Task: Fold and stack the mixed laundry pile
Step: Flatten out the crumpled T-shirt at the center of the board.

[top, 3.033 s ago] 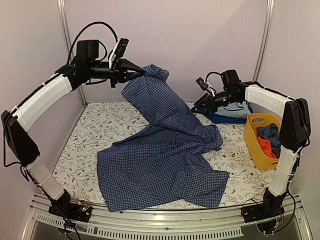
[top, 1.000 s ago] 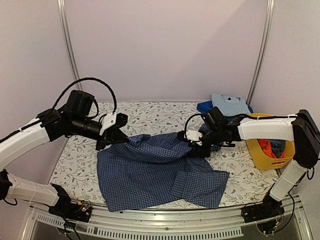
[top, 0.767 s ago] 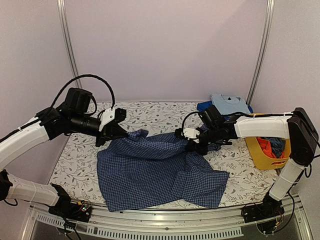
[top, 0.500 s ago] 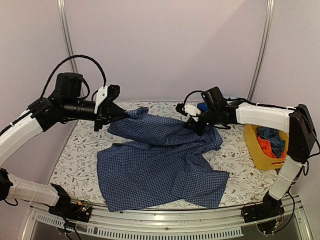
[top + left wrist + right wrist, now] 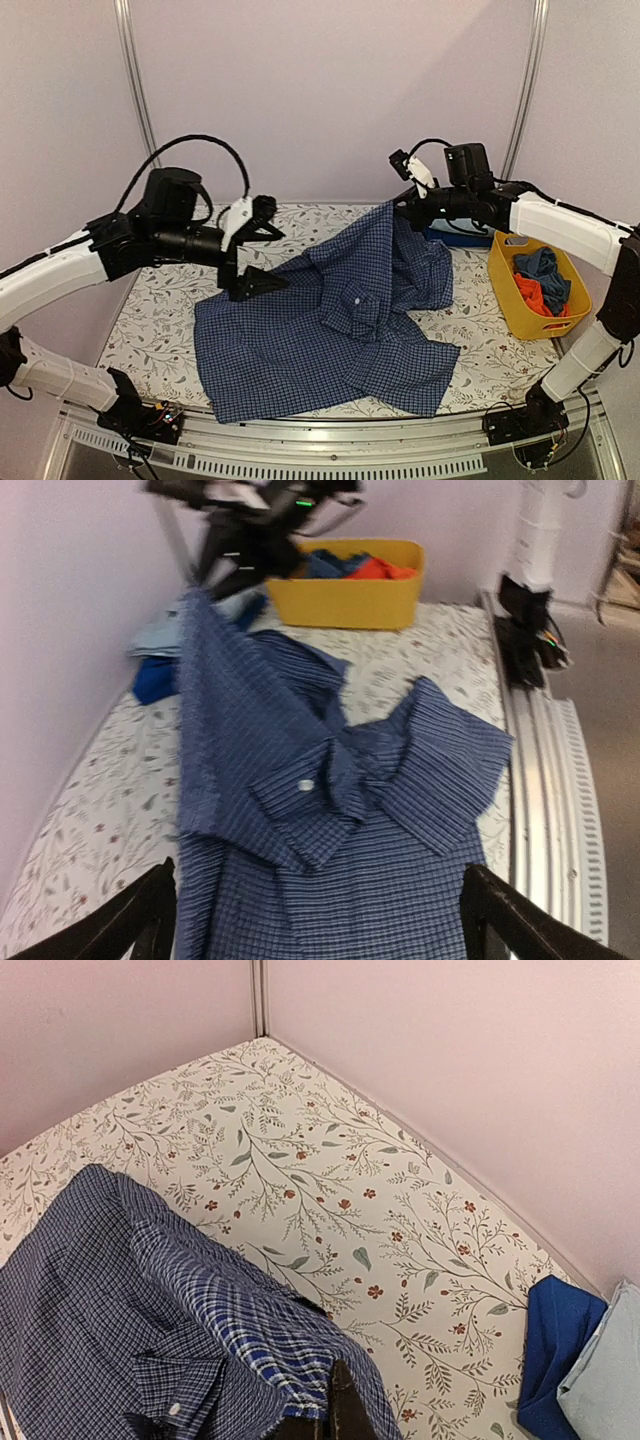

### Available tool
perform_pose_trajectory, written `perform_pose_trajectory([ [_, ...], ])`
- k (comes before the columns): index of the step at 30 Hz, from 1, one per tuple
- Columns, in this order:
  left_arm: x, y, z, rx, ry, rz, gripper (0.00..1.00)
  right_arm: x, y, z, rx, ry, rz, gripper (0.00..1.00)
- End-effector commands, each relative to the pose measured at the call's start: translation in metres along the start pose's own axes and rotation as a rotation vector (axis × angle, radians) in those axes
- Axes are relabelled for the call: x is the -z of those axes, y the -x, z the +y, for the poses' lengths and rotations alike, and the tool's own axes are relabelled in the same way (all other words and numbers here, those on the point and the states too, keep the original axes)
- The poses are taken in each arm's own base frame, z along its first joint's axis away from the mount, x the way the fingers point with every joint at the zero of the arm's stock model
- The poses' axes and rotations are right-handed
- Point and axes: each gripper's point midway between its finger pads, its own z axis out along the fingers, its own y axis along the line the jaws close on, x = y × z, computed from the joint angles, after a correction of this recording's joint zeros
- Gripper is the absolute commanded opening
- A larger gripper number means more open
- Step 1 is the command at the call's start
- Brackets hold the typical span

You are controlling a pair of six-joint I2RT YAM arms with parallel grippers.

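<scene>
The blue small-check shirt (image 5: 330, 330) lies spread over the flowered table, and its far right part rises in a tent. My right gripper (image 5: 400, 203) is shut on that raised edge, high at the back right. In the right wrist view the shirt (image 5: 150, 1310) hangs from the shut fingertips (image 5: 335, 1410). Above the shirt's left side my left gripper (image 5: 270, 250) hovers wide open. The left wrist view has the shirt (image 5: 330, 780) below and nothing between the black fingers (image 5: 140, 920). Dark navy cloth (image 5: 545, 265) and a red-orange piece (image 5: 535, 292) lie in the basket.
The yellow plastic basket (image 5: 505, 275) stands at the right edge of the table (image 5: 170, 290). A folded stack of blue and light blue garments (image 5: 465, 228) sits at the back right, also seen as folded garments (image 5: 565, 1345) by the wall. Pink walls close the back and sides.
My left gripper has opened, let go of the shirt and drawn back lower. My right gripper has carried its shirt edge up and toward the back right.
</scene>
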Motion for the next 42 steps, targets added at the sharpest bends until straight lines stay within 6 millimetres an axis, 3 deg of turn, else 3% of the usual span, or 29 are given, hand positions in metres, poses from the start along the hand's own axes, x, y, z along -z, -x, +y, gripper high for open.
perform_pose_trajectory([
  [1,0.106,0.016,0.075,0.199,0.461,-0.271,1.0,0.064,0.053,0.008,-0.009,-0.042,-0.209,0.0],
  [3,0.127,-0.02,0.095,0.322,0.582,-0.239,1.0,0.076,0.05,0.008,-0.019,-0.06,-0.216,0.0],
  [6,0.141,-0.067,0.118,0.477,0.664,-0.162,0.98,0.088,0.044,0.008,-0.027,-0.081,-0.204,0.0],
  [10,0.115,-0.117,0.118,0.515,0.585,0.021,0.87,0.091,0.041,0.006,-0.039,-0.089,-0.195,0.0],
  [12,0.1,-0.134,0.108,0.509,0.494,0.083,0.81,0.092,0.046,0.005,-0.046,-0.092,-0.203,0.0],
  [15,0.08,-0.144,0.081,0.449,0.318,0.102,0.73,0.091,0.053,0.003,-0.053,-0.093,-0.217,0.0],
  [17,0.077,-0.145,0.075,0.39,0.3,0.087,0.71,0.088,0.056,0.002,-0.054,-0.089,-0.218,0.0],
  [24,0.054,-0.178,0.093,0.326,0.352,0.211,0.64,0.084,0.061,-0.001,-0.052,-0.087,-0.22,0.0],
  [32,0.025,-0.188,0.118,0.295,0.339,0.257,0.61,0.082,0.065,-0.005,-0.049,-0.096,-0.223,0.0],
  [36,0.017,-0.198,0.143,0.3,0.411,0.29,0.47,0.083,0.068,-0.007,-0.048,-0.104,-0.23,0.0],
  [42,0.014,-0.244,0.166,0.362,0.49,0.43,0.32,0.094,0.081,-0.012,-0.053,-0.133,-0.263,0.0],
])
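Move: Lying slack to the left, the upper left end of the T-shirt's far edge is about 16 cm ahead of the left hand, 11 cm to its left and 19 cm below. From that hand the buttoned flap lies some 9 cm ahead and 13 cm right. From the right hand, already gripping raised cloth, the same edge end is about 35 cm left, 3 cm back and 17 cm below; the folded stack lies 11 cm ahead, 12 cm right. Swinging left and forward, at first slightly upward, the empty left hand turns some 40 degrees counter-clockwise, then drops about 20 cm and eases forward to the shirt's far left edge, turning partly back as its wide-open fingers narrow around the cloth. The right hand keeps its pinch, lifts the cloth about 8 cm with a slight draw back and to the right, then holds it up. ##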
